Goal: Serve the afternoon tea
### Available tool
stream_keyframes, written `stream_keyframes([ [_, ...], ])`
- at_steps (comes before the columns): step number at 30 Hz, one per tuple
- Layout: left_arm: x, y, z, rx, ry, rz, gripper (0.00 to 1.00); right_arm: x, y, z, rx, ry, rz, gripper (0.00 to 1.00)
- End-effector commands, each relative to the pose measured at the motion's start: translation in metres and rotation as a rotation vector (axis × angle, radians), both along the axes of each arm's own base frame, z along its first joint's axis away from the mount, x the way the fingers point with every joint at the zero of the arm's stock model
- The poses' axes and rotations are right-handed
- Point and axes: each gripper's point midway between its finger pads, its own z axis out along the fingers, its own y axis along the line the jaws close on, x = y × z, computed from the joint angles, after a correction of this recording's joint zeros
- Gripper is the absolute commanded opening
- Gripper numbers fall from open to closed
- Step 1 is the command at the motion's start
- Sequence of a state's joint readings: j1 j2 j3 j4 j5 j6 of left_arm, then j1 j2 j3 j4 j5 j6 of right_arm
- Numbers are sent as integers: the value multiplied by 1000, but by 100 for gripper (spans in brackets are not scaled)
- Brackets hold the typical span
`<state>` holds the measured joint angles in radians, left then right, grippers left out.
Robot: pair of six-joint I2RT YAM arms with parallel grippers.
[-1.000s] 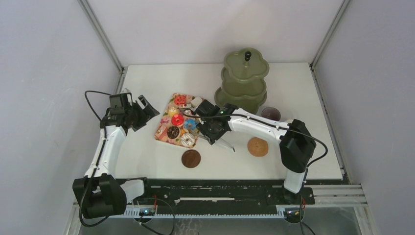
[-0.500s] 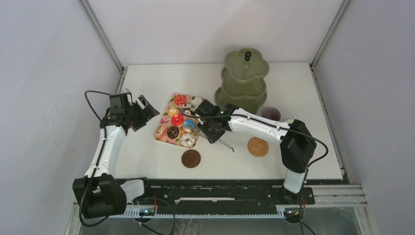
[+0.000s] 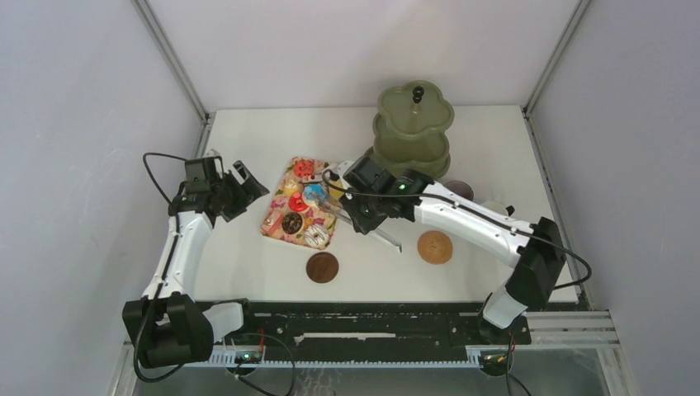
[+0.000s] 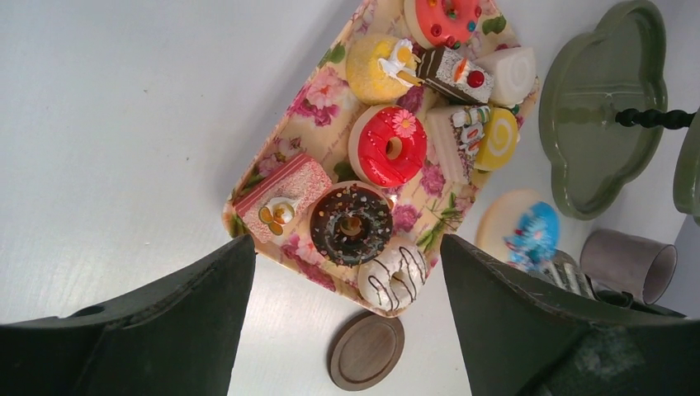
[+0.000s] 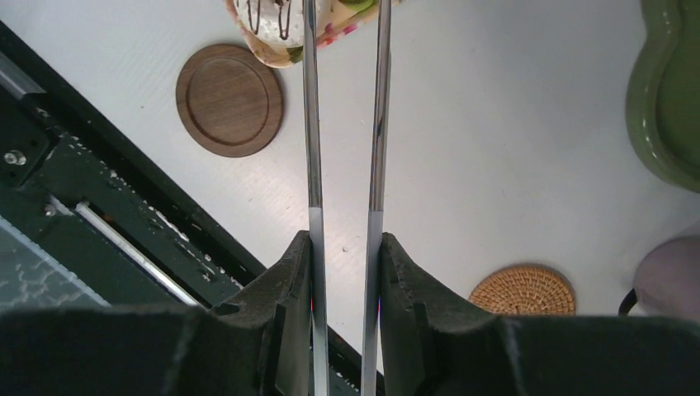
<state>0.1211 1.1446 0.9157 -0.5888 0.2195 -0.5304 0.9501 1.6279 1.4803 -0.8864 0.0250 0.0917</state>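
Observation:
My right gripper is shut on the long metal tongs. Their far ends pinch a blue-iced donut, raised over the right edge of the floral tray. Several toy pastries lie on the tray, among them a red donut, a chocolate donut and a white striped donut. My left gripper hangs open left of the tray, holding nothing. A mauve mug stands by the stand, partly hidden by the right arm.
A green three-tier stand rises behind the tray's right end. A dark wooden coaster and a wicker coaster lie near the front edge. White walls enclose the table on three sides.
The tongs have been squeezed narrower. The blue donut has come up off the tray toward the back, and the right arm's elbow has swung right. The left arm has not moved.

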Motion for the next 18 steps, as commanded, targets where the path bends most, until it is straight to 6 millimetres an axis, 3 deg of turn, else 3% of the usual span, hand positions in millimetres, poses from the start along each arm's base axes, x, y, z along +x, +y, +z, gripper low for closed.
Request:
stream_keyframes([
  [1,11,5,23,28,-63,-7,87,0,3,53,141,-77,-17,2],
  [6,14,6,30,38,-72,-6,87,6,-12,96,226,-122,-65,2],
  [10,15,6,32,33,-75,-8,87,19,-36,125,274,-167,-131,2],
  [18,13,4,26,24,-69,-8,87,54,-91,154,311,-243,-318,3],
])
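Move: The blue donut, already clear of the sweets tray, is in the tips of the tongs in the right hand, some 10 cm ahead of that hand, 13 cm to its left and 8 cm below. It is bound for the green tiered stand, about 22 cm ahead and 10 cm to the right, its middle near hand height. The tray lies 11 cm ahead, 16 cm left, 16 cm below; the purple mug 10 cm ahead and 21 cm right. From the left hand the stand is about 14 cm ahead, 39 cm right. The blue donut is carried up and away from the tray towards the tiered stand, still pinched in the tongs. The right hand first goes almost straight up, then keeps climbing while swinging right and a little forward, about 12 cm up and 7 cm right in all. The wrist turns clockwise and tips the fingers and tongs upward; the grip stays shut on the tongs. ##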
